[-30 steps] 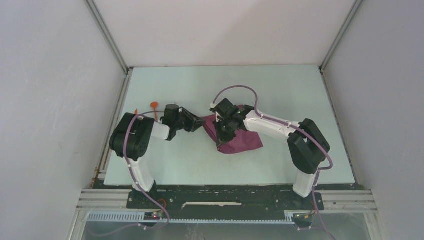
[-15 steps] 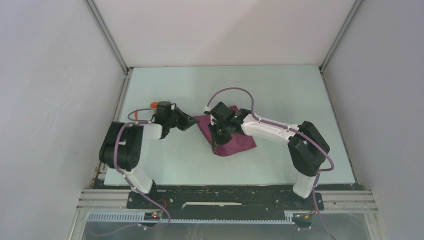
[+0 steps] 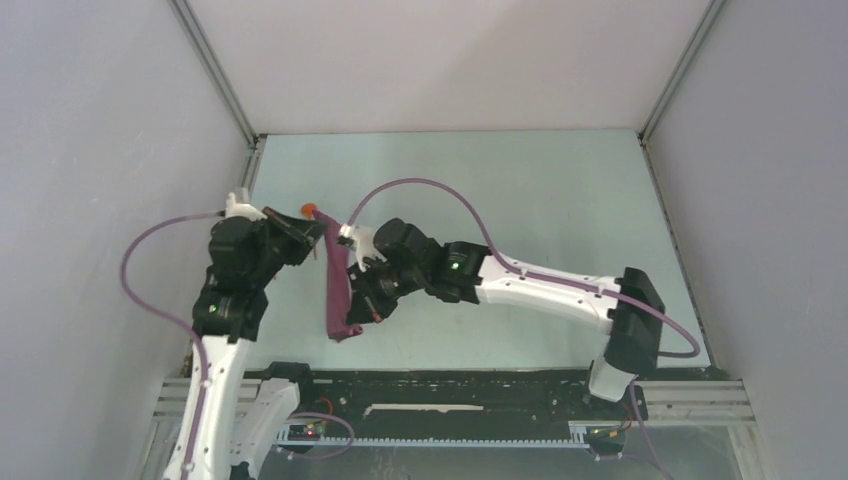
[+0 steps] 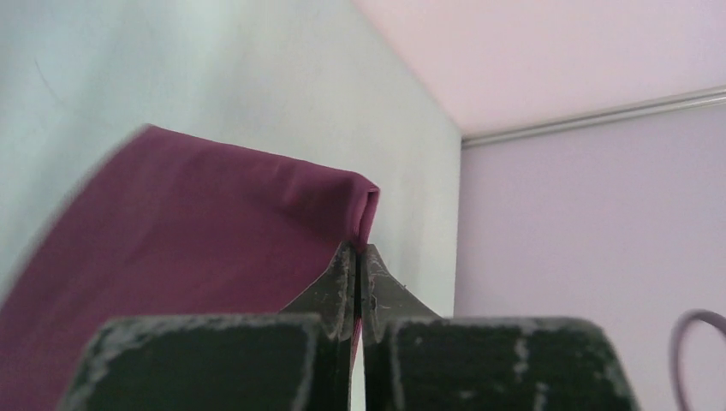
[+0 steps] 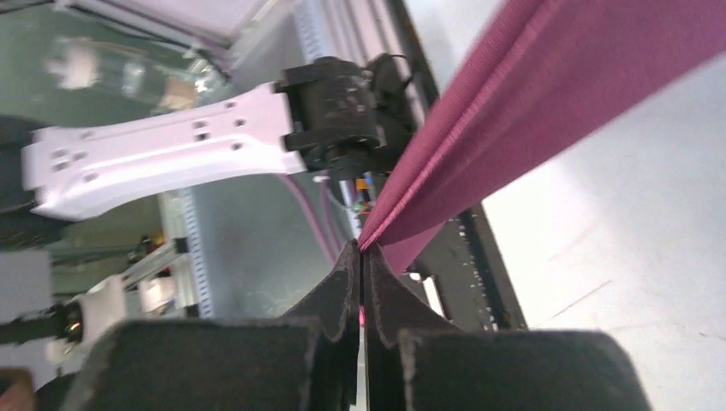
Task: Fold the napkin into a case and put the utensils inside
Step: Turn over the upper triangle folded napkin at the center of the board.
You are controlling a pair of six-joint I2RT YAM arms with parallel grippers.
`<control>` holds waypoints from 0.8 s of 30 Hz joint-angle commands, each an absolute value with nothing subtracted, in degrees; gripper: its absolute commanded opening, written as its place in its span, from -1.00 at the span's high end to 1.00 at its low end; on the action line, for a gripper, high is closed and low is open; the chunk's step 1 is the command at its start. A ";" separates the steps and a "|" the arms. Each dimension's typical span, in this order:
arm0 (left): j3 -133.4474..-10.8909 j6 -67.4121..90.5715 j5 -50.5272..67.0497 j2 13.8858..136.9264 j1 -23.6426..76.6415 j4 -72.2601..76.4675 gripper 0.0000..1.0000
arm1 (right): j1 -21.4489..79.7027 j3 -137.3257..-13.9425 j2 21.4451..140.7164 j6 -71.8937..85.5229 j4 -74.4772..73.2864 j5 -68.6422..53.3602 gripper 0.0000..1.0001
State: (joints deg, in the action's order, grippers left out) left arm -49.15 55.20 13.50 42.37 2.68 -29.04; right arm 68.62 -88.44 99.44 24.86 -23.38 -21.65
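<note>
The maroon napkin (image 3: 337, 285) is off the table, pulled into a narrow, steep strip between my two grippers at the left of the top view. My left gripper (image 3: 321, 236) is shut on its upper far corner. The left wrist view has the pads (image 4: 342, 278) pinching a folded corner of the napkin (image 4: 171, 248). My right gripper (image 3: 356, 318) is shut on the lower near end, and the taut napkin (image 5: 531, 111) runs up from its closed tip (image 5: 360, 250). One orange utensil (image 3: 310, 211) peeks out on the table behind the left gripper, mostly hidden.
The left arm (image 3: 230, 290) stands tall close to the left wall (image 3: 100, 200). The right arm (image 3: 540, 285) stretches across the near half of the pale green table (image 3: 520, 190). The black base rail (image 3: 450, 385) runs along the near edge, right below the napkin's lower end.
The left gripper has shut on the napkin's corner. Both arms swung left and lifted the cloth off the table, stretching it from a mostly spread-out cloth into a taut strip.
</note>
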 commanded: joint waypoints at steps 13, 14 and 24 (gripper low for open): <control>-65.34 52.46 -9.12 92.69 24.92 -10.22 1.00 | 39.02 -34.03 97.46 45.39 34.22 -59.60 1.00; -67.45 52.38 -8.36 96.19 25.64 -8.34 1.00 | 37.25 -32.44 99.22 44.62 34.94 -60.30 1.00; -79.80 49.70 -1.67 112.94 29.28 -5.70 0.97 | 29.89 -29.93 104.65 38.43 25.65 -54.50 0.85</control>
State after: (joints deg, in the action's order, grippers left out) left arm -74.26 52.25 2.15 110.74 30.74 -16.75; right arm 29.61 -32.14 104.38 41.87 33.82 -50.59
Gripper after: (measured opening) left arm 0.005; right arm 0.016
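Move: The napkin already hangs in the air between both grippers. The bare board spot for its far corner lies about 12 cm ahead of the left hand, 19 cm to its right and 24 cm below. The near corner's spot is roughly 11 cm ahead of the right hand, 19 cm to its right and 21 cm down. At board level, the spoon lies some 13 cm ahead and 6 cm left of the left hand, the knife 11 cm ahead and 14 cm left. The napkin, still pinched at its far corner by the left gripper and its near corner by the right, rises a few centimetres, then is swept down, right and forward together, each hand ending roughly 30 cm from its start, close over the board's middle. Both wrists turn clockwise some 20 degrees, the left fingers also tipping down; both grips stay shut and the descent eases out at the end. ##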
